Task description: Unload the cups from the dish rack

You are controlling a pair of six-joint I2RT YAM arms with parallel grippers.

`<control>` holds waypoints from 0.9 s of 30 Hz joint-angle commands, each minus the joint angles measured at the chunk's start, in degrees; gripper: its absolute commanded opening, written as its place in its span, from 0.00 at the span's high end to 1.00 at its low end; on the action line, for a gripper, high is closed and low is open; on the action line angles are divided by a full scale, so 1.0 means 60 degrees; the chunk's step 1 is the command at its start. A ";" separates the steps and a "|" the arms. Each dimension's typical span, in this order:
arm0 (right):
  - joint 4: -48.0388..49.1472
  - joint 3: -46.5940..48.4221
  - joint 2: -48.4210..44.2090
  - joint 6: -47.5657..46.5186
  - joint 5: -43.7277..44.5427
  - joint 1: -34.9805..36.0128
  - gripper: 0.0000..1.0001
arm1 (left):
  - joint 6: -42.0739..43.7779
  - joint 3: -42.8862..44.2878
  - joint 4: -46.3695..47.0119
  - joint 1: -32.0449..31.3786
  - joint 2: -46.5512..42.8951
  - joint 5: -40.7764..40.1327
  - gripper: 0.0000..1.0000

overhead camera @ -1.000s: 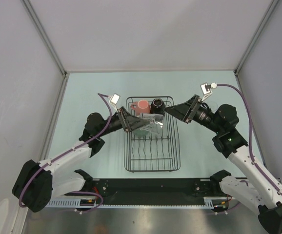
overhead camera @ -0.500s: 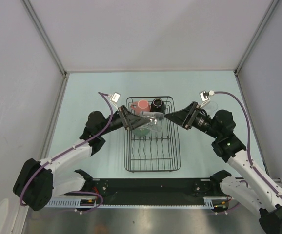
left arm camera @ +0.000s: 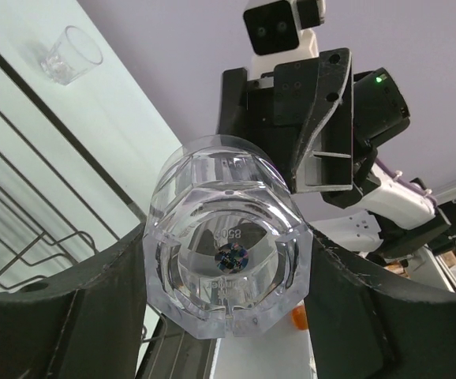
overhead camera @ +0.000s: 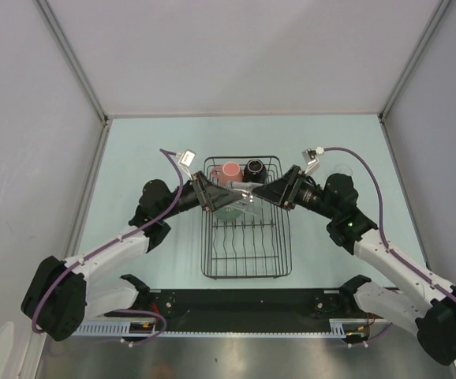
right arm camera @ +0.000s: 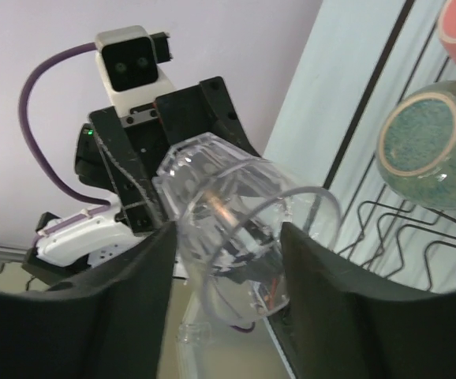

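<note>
A clear glass tumbler (overhead camera: 244, 192) hangs on its side above the far half of the black wire dish rack (overhead camera: 248, 254). My left gripper (overhead camera: 222, 196) is shut on its thick base (left arm camera: 224, 264). My right gripper (overhead camera: 264, 193) has come in from the right, and both its fingers are closing at the tumbler's (right arm camera: 228, 217) open end. Lower down in the rack are a pink mug (overhead camera: 230, 170), a black cup (overhead camera: 253, 169) and a pale-green bowl-like cup (right arm camera: 425, 146).
A second clear tumbler (left arm camera: 70, 54) stands on the pale table to the right of the rack. The rack's near half (overhead camera: 248, 237) shows only bare wires and tines. Grey walls close the table in at the back and sides.
My right arm has come down and slightly left at the tumbler, and its jaws have narrowed at the glass. The left gripper has held the tumbler still and keeps its grip.
</note>
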 commanded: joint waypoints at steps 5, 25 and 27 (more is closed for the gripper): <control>0.1520 0.0642 0.0752 0.0146 0.0178 0.0387 0.74 | 0.0088 0.0224 0.0510 0.0039 -0.0297 0.0250 1.00; -0.0175 0.0993 -0.0066 -0.0659 0.0427 0.0520 1.00 | 0.0673 0.0692 -0.1496 0.0040 -0.0370 -0.0189 0.38; -0.0368 0.1038 -0.0256 -0.0762 0.0412 0.0461 1.00 | 0.0747 0.0750 -0.1672 0.0039 -0.0312 -0.0190 0.36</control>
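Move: The clear cup is in my left hand, its middle only about 2 cm to the right of that hand's fingers. From my right hand it is some 3 cm left and 2 cm back, at finger height, its rim wall between my open fingers. Down in the rack, about 20 cm below my right hand, the green cup lies 6 cm ahead and 9 cm left, the pink mug 17 ahead and 8 left, the black mug 17 straight ahead. I shut my right fingers from well open to nearly closed on the cup's rim wall, while that hand rises about 2.5 cm and slides 2 cm left towards my left hand. It then settles back a little, down and right, still pinching. My left hand stays almost in place and keeps its hold round the cup. ##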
